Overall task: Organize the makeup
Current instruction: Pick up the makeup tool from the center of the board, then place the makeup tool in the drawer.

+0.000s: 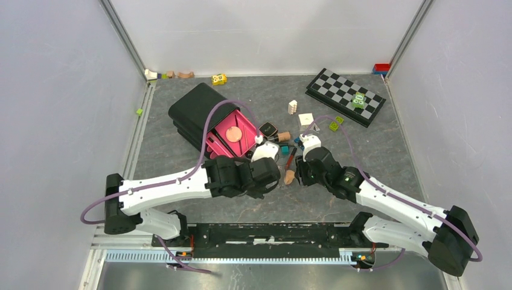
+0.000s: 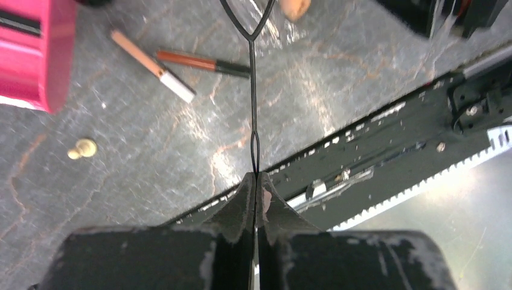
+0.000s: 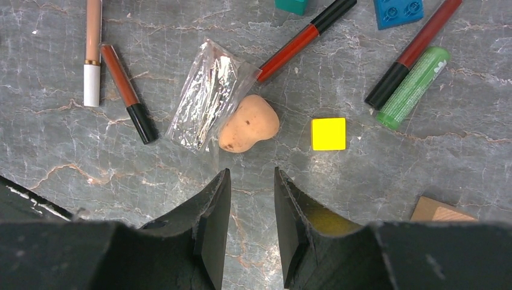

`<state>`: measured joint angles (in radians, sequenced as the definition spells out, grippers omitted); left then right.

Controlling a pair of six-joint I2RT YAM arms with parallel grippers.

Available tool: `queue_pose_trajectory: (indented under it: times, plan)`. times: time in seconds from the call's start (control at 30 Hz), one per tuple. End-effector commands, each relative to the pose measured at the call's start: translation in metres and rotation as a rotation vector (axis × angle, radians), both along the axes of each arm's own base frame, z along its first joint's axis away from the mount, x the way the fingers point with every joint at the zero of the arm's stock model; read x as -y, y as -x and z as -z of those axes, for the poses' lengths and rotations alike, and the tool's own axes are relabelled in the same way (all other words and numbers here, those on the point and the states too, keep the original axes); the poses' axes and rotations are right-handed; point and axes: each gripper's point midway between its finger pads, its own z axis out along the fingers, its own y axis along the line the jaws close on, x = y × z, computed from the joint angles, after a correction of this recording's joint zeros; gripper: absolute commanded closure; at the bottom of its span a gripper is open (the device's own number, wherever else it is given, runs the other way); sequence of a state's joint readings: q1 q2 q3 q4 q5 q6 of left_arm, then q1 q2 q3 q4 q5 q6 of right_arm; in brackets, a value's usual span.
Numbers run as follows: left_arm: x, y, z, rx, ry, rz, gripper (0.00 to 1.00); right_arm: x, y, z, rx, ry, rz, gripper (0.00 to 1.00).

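Note:
My left gripper [image 2: 256, 175] is shut on a thin black wire-like makeup tool [image 2: 253, 103] that sticks out past its tips and forks at the far end. In the top view it [image 1: 272, 174] sits just in front of the pink-lined black case [image 1: 232, 136]. My right gripper [image 3: 252, 172] is open and holds nothing, just short of a peach sponge [image 3: 249, 124] beside a clear wrapper [image 3: 205, 96]. Around them lie a peach pencil [image 3: 92, 54], a brown liner [image 3: 128, 92], red pencils [image 3: 305, 39] and a green tube [image 3: 414, 86].
A yellow block [image 3: 328, 133], a blue block [image 3: 397, 11] and a wooden piece [image 3: 439, 211] lie among the makeup. A checkerboard [image 1: 345, 95] lies at the back right. Small toys line the back wall [image 1: 181, 75]. The arms' base rail [image 2: 386, 151] runs close in front of my left gripper.

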<state>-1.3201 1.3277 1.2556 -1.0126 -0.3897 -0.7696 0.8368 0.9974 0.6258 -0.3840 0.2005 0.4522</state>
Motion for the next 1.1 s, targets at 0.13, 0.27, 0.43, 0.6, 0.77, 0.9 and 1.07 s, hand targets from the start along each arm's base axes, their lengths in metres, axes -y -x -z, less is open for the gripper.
queue_pose_trajectory:
  times: [0.13,0.27,0.43,0.6,0.77,0.9,1.07]
  plan:
    - [-0.012,-0.069,-0.039,0.074,0.013,-0.098,0.98,0.003,-0.003,-0.009,0.022,-0.011,0.03,0.61]
    - [-0.021,-0.088,-0.048,0.035,0.087,-0.193,0.98,0.005,-0.003,-0.008,0.028,-0.011,0.036,0.61]
    - [-0.031,-0.104,-0.048,-0.01,0.12,-0.301,0.98,0.003,-0.003,-0.008,0.021,-0.015,0.028,0.61]
    - [-0.054,-0.125,-0.038,-0.028,0.045,-0.423,0.98,0.003,-0.002,-0.009,0.024,-0.02,0.025,0.61]
    - [-0.064,-0.143,-0.03,-0.03,0.014,-0.482,0.98,0.005,-0.001,-0.006,0.023,-0.011,0.028,0.61]
    - [-0.07,-0.157,-0.021,-0.034,-0.002,-0.519,0.98,0.006,-0.001,-0.006,0.025,-0.01,0.029,0.61]
    - [-0.077,-0.172,-0.015,-0.043,-0.012,-0.554,0.98,0.007,-0.001,-0.004,0.027,-0.005,0.029,0.61]
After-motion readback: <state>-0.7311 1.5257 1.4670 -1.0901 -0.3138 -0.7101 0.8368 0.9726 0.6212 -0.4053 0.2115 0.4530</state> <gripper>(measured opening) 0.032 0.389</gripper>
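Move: The makeup tool is already pinched in the left gripper; its goal, the open pink drawer, lies about 19 cm ahead, 8 cm to the left and some 10 cm below. The black case stands about 6 cm beyond the drawer and 7 cm to the left of it. On the table, 16 cm below the left hand, the peach pen lies about 7 cm ahead and 5 cm left, the brown pencil about 5 cm ahead and 1 cm left. From the right hand the drawer is roughly 12 cm ahead, 21 cm left and 3 cm lower. Carry the makeup tool with the left gripper about 15 cm forward and half as far left, towards and over the near part of the pink drawer. Rise some 3 cm early on, then ease back down as much near the end, swinging the wrist about 30 degrees counter-clockwise on the way. Keep the fingers shut on the wire handle. ##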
